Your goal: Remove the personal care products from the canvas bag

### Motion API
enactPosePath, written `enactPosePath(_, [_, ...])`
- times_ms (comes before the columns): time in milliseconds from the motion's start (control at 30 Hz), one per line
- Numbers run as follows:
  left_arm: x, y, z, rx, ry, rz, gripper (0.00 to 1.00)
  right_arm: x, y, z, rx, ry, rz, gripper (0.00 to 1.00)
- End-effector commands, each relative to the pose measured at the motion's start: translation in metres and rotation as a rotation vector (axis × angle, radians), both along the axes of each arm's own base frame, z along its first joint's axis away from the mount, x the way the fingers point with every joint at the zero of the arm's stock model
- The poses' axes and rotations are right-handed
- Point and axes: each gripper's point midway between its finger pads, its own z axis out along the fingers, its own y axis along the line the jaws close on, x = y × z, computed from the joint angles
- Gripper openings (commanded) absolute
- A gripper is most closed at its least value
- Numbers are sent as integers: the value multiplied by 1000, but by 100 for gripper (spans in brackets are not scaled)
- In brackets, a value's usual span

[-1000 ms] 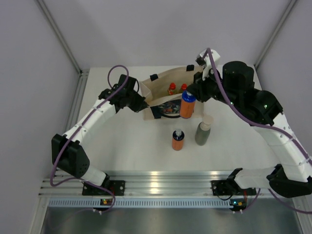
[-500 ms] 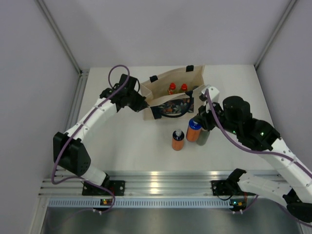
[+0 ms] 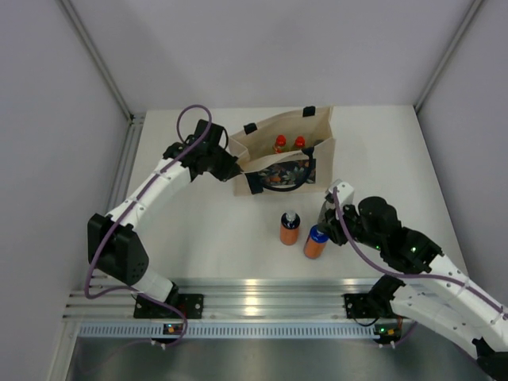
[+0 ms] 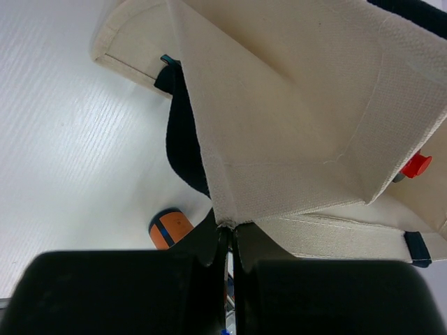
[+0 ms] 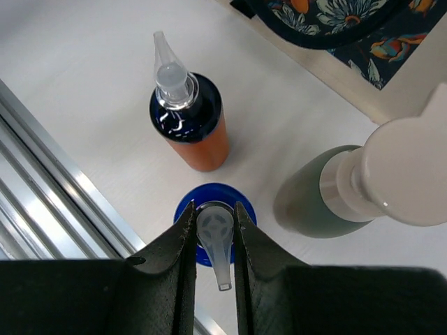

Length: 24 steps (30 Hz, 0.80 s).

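The canvas bag (image 3: 279, 149) stands open at the back of the table, with two red-capped bottles (image 3: 289, 144) inside. My left gripper (image 3: 231, 170) is shut on the bag's left rim (image 4: 230, 222); a red cap (image 4: 417, 165) shows past the canvas. My right gripper (image 5: 214, 209) is shut on the white nozzle of an orange bottle with a blue top (image 5: 215, 234), held upright near the table's front (image 3: 315, 242). Whether it touches the table I cannot tell. A second orange bottle (image 3: 290, 228) and a grey-green bottle with a beige cap (image 5: 328, 199) stand beside it.
An aluminium rail (image 3: 254, 292) runs along the near table edge, close in front of the held bottle (image 5: 42, 174). The bag's black handle (image 4: 183, 139) hangs by my left fingers. Grey walls enclose the table on three sides.
My right arm has carried the orange bottle from beside the bag down and forward to the front of the table, next to the other two bottles. The left gripper has kept its hold.
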Motion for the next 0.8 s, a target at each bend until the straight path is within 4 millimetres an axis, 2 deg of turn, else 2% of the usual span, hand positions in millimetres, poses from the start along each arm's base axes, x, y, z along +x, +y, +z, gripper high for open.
enactPosePath(0, [-7, -15, -6, -43, 57, -43, 0, 4, 18, 42, 190, -136, 30, 0])
enactPosePath(133, [-7, -15, -7, -41, 57, -43, 0, -5, 20, 34, 220, -132, 60, 0])
enactPosePath(167, [-7, -14, -7, -38, 56, -39, 0, -6, 20, 32, 221, -122, 59, 3])
enactPosePath(200, [-7, -12, -8, -35, 58, -33, 0, -6, 20, 30, 222, -114, 58, 9])
enactPosePath(300, [-8, -12, -9, -32, 58, -33, 0, -8, 20, 33, 229, -106, 62, 45])
enactPosePath(433, [-8, -12, -11, -32, 65, -35, 0, -4, 16, 41, 196, -118, 46, 50])
enactPosePath(467, [-8, -12, -11, -31, 63, -38, 0, -3, 15, 50, 192, -143, 48, 51])
enactPosePath(533, [-8, -12, -10, -30, 60, -38, 0, 3, 14, 53, 166, -155, 36, 54])
enactPosePath(567, [-8, -12, -10, -30, 60, -40, 0, 5, 14, 64, 176, -169, 30, 54])
enactPosePath(633, [-9, -12, -11, -28, 62, -39, 0, 14, 15, 68, 140, -191, 17, 54])
enactPosePath(700, [-9, -12, -10, -30, 58, -40, 0, 23, 15, 82, 138, -209, -12, 54])
enactPosePath(733, [-9, -11, -9, -31, 57, -38, 0, 34, 15, 79, 108, -199, -55, 54])
enactPosePath(767, [-10, -12, -8, -34, 55, -39, 0, 41, 15, 91, 116, -211, -85, 54])
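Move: Below the right hand, about 16 cm down and 1 cm back, is the tabletop spot for the blue-capped bottle already held by its nozzle. The orange bottle stands some 7 cm left and 4 cm ahead of that hand, the green bottle about 5 cm right and 6 cm ahead, and the canvas bag roughly 26 cm ahead, 8 cm left. From the left hand, the spot is some 18 cm back and 23 cm right. Easing the blue-capped bottle the last 1.5 cm down and slightly back onto the table, the right hand opens its fingers about a third of their range and lets go of the nozzle. It then rises some 6 cm while going about 3 cm forward, towards the bag. The left hand stays, still pinching the bag's near left rim corner. ##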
